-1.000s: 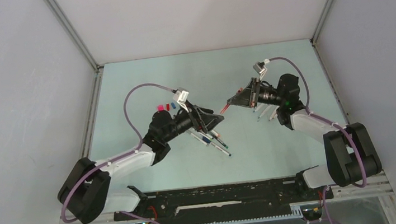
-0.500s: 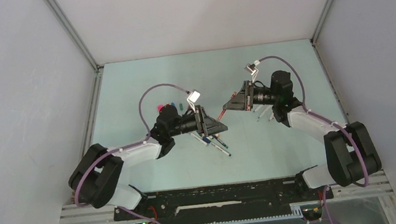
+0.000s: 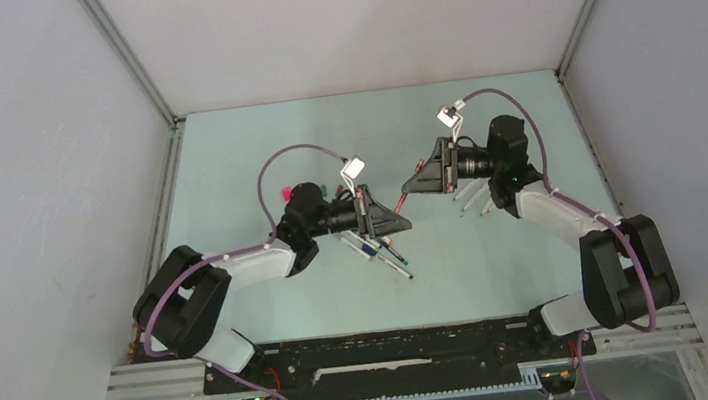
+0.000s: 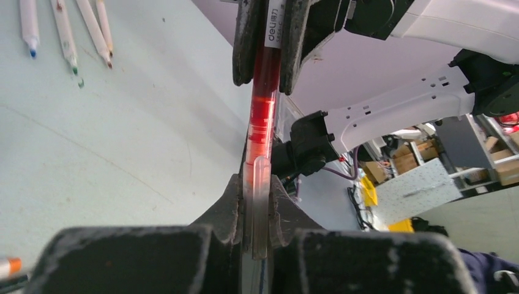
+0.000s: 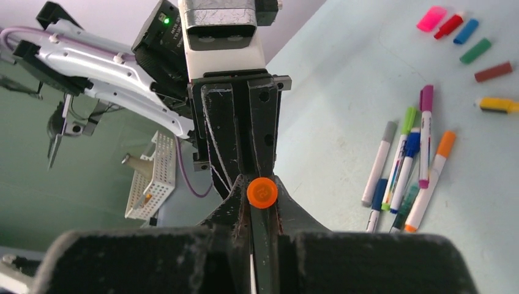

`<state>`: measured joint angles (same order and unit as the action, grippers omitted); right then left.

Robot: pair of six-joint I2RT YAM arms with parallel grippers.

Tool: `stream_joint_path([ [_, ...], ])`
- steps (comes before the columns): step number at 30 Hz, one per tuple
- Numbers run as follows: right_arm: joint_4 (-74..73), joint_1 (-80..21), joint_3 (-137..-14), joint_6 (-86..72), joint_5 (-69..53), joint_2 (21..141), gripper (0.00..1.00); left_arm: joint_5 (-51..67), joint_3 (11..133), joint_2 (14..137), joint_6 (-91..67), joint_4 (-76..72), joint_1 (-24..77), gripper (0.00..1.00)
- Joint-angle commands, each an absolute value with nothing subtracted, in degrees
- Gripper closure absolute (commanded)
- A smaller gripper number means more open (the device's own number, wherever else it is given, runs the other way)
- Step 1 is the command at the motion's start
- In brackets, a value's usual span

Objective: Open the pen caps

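A red pen (image 4: pixel 263 113) hangs in the air between my two grippers. In the left wrist view my left gripper (image 4: pixel 256 187) is shut on its translucent red pen cap (image 4: pixel 261 174). Above it my right gripper (image 4: pixel 264 76) clamps the white labelled barrel. The right wrist view shows my right gripper (image 5: pixel 262 187) shut on that pen, whose round orange end (image 5: pixel 262 192) faces the camera. From above, the left gripper (image 3: pixel 400 213) and the right gripper (image 3: pixel 409 188) meet tip to tip over the table's middle.
Several capped pens (image 5: pixel 404 165) lie in a bundle on the pale green table (image 5: pixel 343 104) below the left gripper. Loose pen caps (image 5: pixel 465 33) lie in a row further left. Several uncapped pens (image 4: pixel 64 30) lie beside the right arm.
My left arm has reached right and its jaws have closed from wide open onto the pen cap. The right gripper has shifted slightly back and left, keeping hold of the pen.
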<state>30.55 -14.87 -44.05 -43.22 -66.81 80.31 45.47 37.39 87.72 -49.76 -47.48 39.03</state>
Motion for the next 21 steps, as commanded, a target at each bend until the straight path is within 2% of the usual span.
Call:
stream_joint_path([
  [1, 37.2, -11.2, -54.8, -40.6, -70.9, 81.7, 1.0, 46.5, 37.9, 87.3, -46.1, -39.7, 40.9, 1.0],
  [6, 34.2, -8.3, -62.3, -41.7, -71.6, 84.5, 1.0, 45.2, 34.3, 84.8, -42.7, -36.9, 41.7, 1.0],
  [14, 29.2, -7.0, -63.4, -37.1, -76.2, 86.5, 1.0, 42.2, 30.7, 79.5, -38.3, -36.3, 41.8, 1.0],
  [17, 19.3, -5.2, -63.8, -26.8, -79.0, 86.0, 1.0, 36.9, 30.2, 75.2, -34.3, -30.8, 41.6, 1.0],
  [19, 5.6, -4.1, -64.7, -13.6, -77.9, 85.2, 1.0, 32.0, 29.7, 72.1, -31.6, -27.0, 41.2, 1.0],
  [20, -6.1, -3.7, -65.3, -2.9, -76.1, 84.6, 1.0, 29.4, 29.3, 70.4, -30.3, -25.1, 40.9, 1.0],
  [21, -10.6, -3.6, -65.6, 3.2, -73.7, 84.0, 1.0, 27.0, 29.1, 68.8, -29.6, -23.6, 40.6, 1.0],
])
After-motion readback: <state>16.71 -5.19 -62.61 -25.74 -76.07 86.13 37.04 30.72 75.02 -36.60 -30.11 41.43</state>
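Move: Each hand grips its part of the red pen. From the left hand, which holds the clear cap, the body is about 6 cm ahead, 2 cm right and 4 cm higher; the pile of capped pens is some 9 cm ahead, 7 cm left and 18 cm below. From the right hand, the cap is roughly 5 cm back, 1 cm left and 4 cm lower; the row of uncapped pens is about 12 cm ahead, 17 cm right and 20 cm below. Both hands pull the red pen apart along its slant with their fingers kept shut: the right draws the body up about 9 cm, forward 6 cm and a little right, tipping its fingers up some 15 degrees, while the left, after a slight rise, takes the cap down about 6 cm and back, away from the body. The right then sinks about 4 cm and starts off to the right towards the uncapped pens, as the left turns upward again and drifts left over the pile. ##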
